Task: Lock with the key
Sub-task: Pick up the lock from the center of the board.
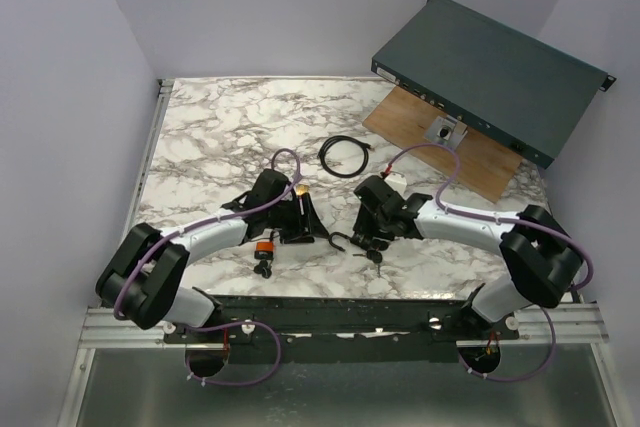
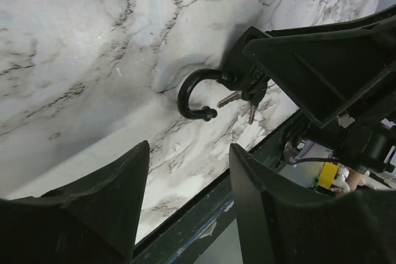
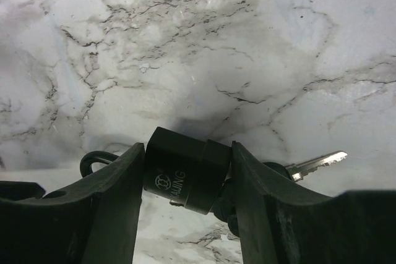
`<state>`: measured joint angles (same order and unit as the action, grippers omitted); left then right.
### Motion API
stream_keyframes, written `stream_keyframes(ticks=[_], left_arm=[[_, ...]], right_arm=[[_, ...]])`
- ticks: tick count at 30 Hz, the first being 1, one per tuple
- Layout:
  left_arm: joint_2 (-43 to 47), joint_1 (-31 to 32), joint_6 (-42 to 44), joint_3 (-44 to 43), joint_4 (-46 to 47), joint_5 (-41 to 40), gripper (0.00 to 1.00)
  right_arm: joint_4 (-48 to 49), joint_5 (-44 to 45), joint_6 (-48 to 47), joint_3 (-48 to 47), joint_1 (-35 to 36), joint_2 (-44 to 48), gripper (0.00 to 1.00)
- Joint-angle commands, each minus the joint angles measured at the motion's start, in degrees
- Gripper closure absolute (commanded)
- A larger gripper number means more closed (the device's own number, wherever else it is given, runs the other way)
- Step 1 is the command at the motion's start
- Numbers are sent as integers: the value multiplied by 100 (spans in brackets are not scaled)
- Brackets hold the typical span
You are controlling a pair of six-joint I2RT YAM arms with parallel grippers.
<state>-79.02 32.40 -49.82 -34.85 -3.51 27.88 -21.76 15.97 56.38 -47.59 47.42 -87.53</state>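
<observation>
My right gripper [image 3: 187,153] is shut on the body of a black padlock [image 3: 185,177] marked "KAIJING", held just above the marble table. The padlock's shackle [image 2: 195,94] stands open as a hook, pointing towards the left arm. A bunch of keys [image 3: 318,162] hangs at the padlock's far end, one silver blade showing. From above, the right gripper [image 1: 372,230] sits near the table's front, with the shackle [image 1: 343,240] to its left and the keys [image 1: 376,259] below it. My left gripper [image 1: 305,229] is open with nothing between its fingers [image 2: 124,196], a short way from the shackle.
A small orange and black object [image 1: 265,249] lies by the left arm. A coiled black cable [image 1: 346,157] lies mid-table. At the back right, a wooden board [image 1: 480,162] carries a metal plate [image 1: 443,132], beside a dark green rack unit [image 1: 495,72]. The table's dark front rail [image 2: 204,214] is close.
</observation>
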Motion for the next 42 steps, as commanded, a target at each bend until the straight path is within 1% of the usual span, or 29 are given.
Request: stream_keyframes(ticks=[1,7,10,14,20,27,32,37,38,42], left_arm=[[-245,109,-27,75,664,360,49],[-416,124,597,-35,650,344,54],[-456,134,831,-87,576,324,57],[-429,158,827,27,910,504,59],[-520,231,996,57,1141,605,61],[-413,240,1001,151,1346,731,72],[-437,258,1036,163,1375,812,72],[-520,293,932,195,1532,925,74],[-515,293,914,198,1545,933,76],[-483,297,880,141,1482,973,77]], right_arm=[[459,-301,-79,71,23,296,96],[874,-662,-328,228,22,481,96],[903,-776,-478,228,22,498,96],[954,-847,-597,239,22,578,96],[971,-971,-779,173,22,590,96],[959,-991,-868,183,13,657,96],[979,-1036,-883,202,-6,693,96],[972,-1053,-916,195,-22,766,96],[972,-1052,-924,202,-22,777,96],[963,-1030,-941,195,-22,842,96]])
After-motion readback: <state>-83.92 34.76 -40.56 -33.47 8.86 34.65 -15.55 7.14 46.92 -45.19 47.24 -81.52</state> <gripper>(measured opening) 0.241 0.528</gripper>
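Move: The right gripper already holds the black lock's body, with its open shackle sticking out some 5 cm to that hand's left and 1 cm lower, and the left fingertips about 10 cm to its left and 3 cm higher. From the left hand, the shackle lies about 5 cm right, 1 cm ahead and 4 cm below; the orange lock is roughly 11 cm left, 3 cm back and 6 cm down, and the brass lock some 11 cm ahead, 4 cm left and as low. Keeping its grip on the black lock's body, the right hand lifts it about 3 cm and carries it some 2.5 cm left towards the left gripper, turning counter-clockwise about 10 degrees with its left side rising a little. The left hand comes to meet it, easing about 2.5 cm to the right while it turns clockwise by roughly as much and tips its fingers up slightly, and its fingers close from half open to about a quarter, coming in on either side of the shackle's bend; a firm pinch can't be seen. ##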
